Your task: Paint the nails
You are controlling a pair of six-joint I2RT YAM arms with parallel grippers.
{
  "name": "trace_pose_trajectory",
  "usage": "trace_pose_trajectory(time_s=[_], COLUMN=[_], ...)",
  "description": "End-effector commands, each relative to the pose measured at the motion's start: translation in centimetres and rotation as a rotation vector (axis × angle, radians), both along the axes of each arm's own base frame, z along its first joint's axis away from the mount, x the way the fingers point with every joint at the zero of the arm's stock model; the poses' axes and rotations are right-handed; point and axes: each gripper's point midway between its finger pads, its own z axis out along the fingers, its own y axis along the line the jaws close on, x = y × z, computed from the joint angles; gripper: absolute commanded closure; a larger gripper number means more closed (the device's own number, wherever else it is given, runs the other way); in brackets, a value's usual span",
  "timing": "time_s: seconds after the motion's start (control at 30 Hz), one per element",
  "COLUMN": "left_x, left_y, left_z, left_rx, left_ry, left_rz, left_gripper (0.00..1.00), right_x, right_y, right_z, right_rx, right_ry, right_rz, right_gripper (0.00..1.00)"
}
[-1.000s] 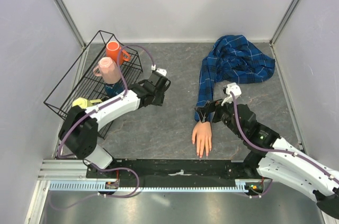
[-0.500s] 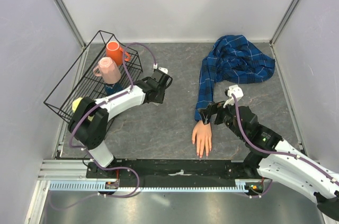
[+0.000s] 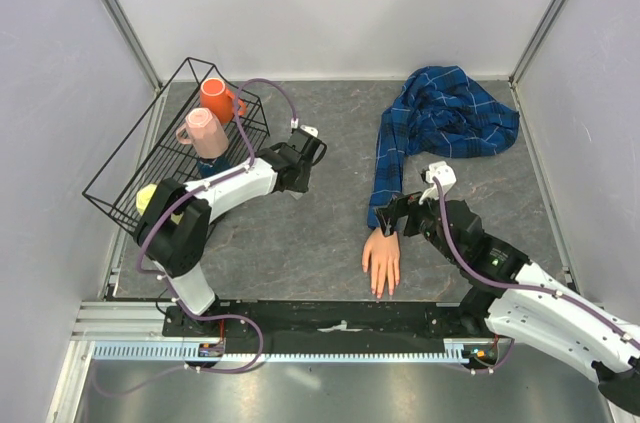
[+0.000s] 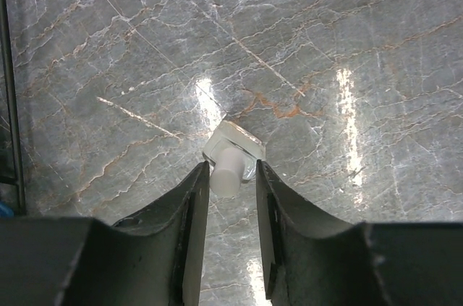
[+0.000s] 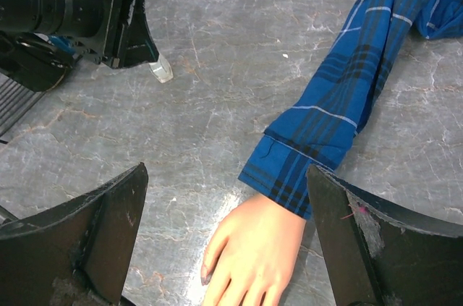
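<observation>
The pale mannequin hand (image 3: 381,261) lies palm down near the front edge, fingers pointing at the arms' bases, in a blue plaid sleeve (image 3: 385,178). Its nails (image 3: 380,289) are too small to make out from above; one thumb nail (image 5: 205,275) shows in the right wrist view. My right gripper (image 3: 398,213) hovers wide open above the cuff (image 5: 304,168), holding nothing. A small clear bottle (image 4: 235,143) with a white cap (image 4: 225,173) stands on the table. My left gripper (image 4: 231,168) straddles the cap, closing, with a thin gap on the right side.
A black wire rack (image 3: 120,158) at the left holds an orange mug (image 3: 215,98), a pink mug (image 3: 205,133) and a yellow item (image 3: 150,198). The rest of the plaid shirt (image 3: 455,113) is bunched at the back right. Walls enclose three sides.
My left gripper's fingers have drawn closer together around the bottle's cap. The right gripper has barely moved over the cuff. The hand has not moved.
</observation>
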Motion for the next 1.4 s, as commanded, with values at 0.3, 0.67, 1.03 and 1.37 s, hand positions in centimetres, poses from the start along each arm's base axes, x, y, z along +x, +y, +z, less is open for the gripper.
trace_pose_trajectory(time_s=[0.3,0.67,1.03,1.37], left_x=[2.0,-3.2,-11.5,-19.0], left_y=[-0.5,-4.4,-6.0,-5.4], left_z=[1.2,9.3,22.0,26.3], left_rx=[0.008,-0.220,-0.632,-0.698], left_ry=[-0.059,0.026,0.019,-0.133], left_rz=[-0.018,-0.337,-0.450,-0.962], left_gripper=[0.80,0.98,0.98,0.98], right_x=[0.3,-0.1,-0.9,-6.7], right_y=[0.3,2.8,9.5,12.1], right_z=[-1.3,0.2,3.4,7.5], right_rx=[-0.042,-0.110,0.021,0.118], right_ry=[0.018,-0.009,-0.042,-0.097], right_rz=[-0.001,0.173,0.440,0.827], right_gripper=[0.02,0.02,0.02,0.02])
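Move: The nail polish bottle's cap is already between the left hand's open fingertips, with the bottle's middle about 2 cm below. From there, the rubber hand is roughly 18 cm back and 18 cm right; the shirt sleeve is about 4 cm ahead and 19 cm right; and the blue cup is some 17 cm left, 2 cm ahead. From the right hand, the bottle is about 13 cm ahead, 20 cm left and 16 cm below. Nearly still at first, the left hand pinches the bottle's cap shut, then lifts it about 24 cm, drawing back some 15 and a little right towards the right hand, its fingers swinging rightward. The right hand, wide open, sinks 3 cm, then comes left about 10 cm to meet the bottle, rising, easing back and turning counter-clockwise some 35 degrees. ##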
